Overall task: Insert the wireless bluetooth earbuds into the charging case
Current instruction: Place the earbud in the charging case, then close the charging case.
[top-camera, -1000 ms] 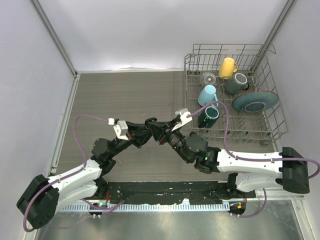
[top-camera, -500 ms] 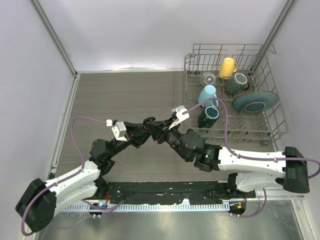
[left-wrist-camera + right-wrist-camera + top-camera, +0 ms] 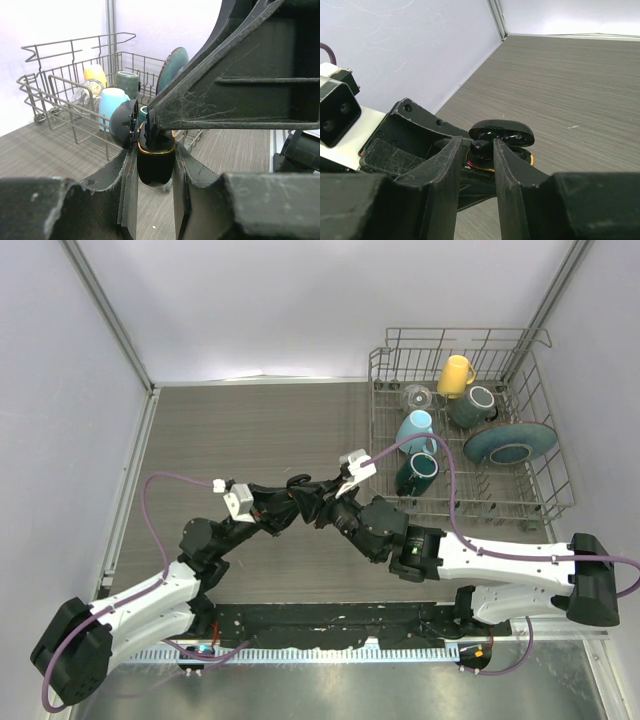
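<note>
My left gripper is shut on a glossy black charging case with a gold rim, held above the table with its lid swung open. In the right wrist view a black earbud sits in the case's mouth under the lid. My right gripper straddles that earbud. Its right finger is against the earbud and a thin gap shows on the left side, so the jaws stand slightly open. From above, both grippers meet at mid-table, left gripper and right gripper. The case is mostly hidden between them.
A wire dish rack stands at the back right. It holds a yellow mug, a light blue mug, dark green mugs, a teal plate and a glass. White walls enclose the table on three sides.
The right wrist has edged left and away toward the left gripper. Its jaws have eased a little apart around the earbud. The left gripper still holds the case.
</note>
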You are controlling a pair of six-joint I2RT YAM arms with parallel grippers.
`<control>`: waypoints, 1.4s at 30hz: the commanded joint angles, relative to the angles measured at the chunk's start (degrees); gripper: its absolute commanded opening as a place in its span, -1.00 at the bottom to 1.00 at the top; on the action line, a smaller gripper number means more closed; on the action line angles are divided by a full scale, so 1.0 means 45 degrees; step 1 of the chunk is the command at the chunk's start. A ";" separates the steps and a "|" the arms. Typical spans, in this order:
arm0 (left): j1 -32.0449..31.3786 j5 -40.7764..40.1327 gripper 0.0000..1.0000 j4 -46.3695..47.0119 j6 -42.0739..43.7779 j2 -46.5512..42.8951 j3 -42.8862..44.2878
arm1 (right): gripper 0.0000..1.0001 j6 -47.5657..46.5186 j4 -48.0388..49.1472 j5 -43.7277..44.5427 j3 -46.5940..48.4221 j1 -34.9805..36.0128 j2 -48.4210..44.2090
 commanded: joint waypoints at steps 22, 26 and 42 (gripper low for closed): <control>-0.0029 0.0281 -1.00 0.0786 0.0239 -0.0306 0.0296 | 0.30 -0.0287 0.0682 0.0114 0.0822 -0.0146 -0.1499; -0.0029 0.0281 -1.00 0.0610 0.0239 -0.0364 0.0296 | 0.34 -0.0189 0.0098 0.0348 0.1114 -0.0185 -0.1851; -0.0029 0.0788 -1.00 -0.0483 0.0200 -0.0696 0.0589 | 0.74 0.4810 -0.8498 -0.4721 0.4553 -0.5164 0.0063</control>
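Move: The charging case, lid open, is held in the left gripper, its middle only about 1 cm beyond the pads, to the right and slightly up. From the right hand point it lies about 1 cm ahead, 1 cm left and 1 cm below, with the earbud at those fingertips. The green mug stands some 11 cm ahead, 22 cm right and 20 cm below the right hand; the blue mug about 20 cm ahead, 21 cm right, equally low. Open the right fingers wide to let go of the earbud in the case, easing up and slightly right first, then lift faster to about 8 cm up while drawing right. From there sweep forward and farther right, ending some 7 cm out each way and sinking about 3 cm, the wrist turning clockwise and tipping down over 10 degrees. Keep the left gripper's hold on the case, nearly still. ##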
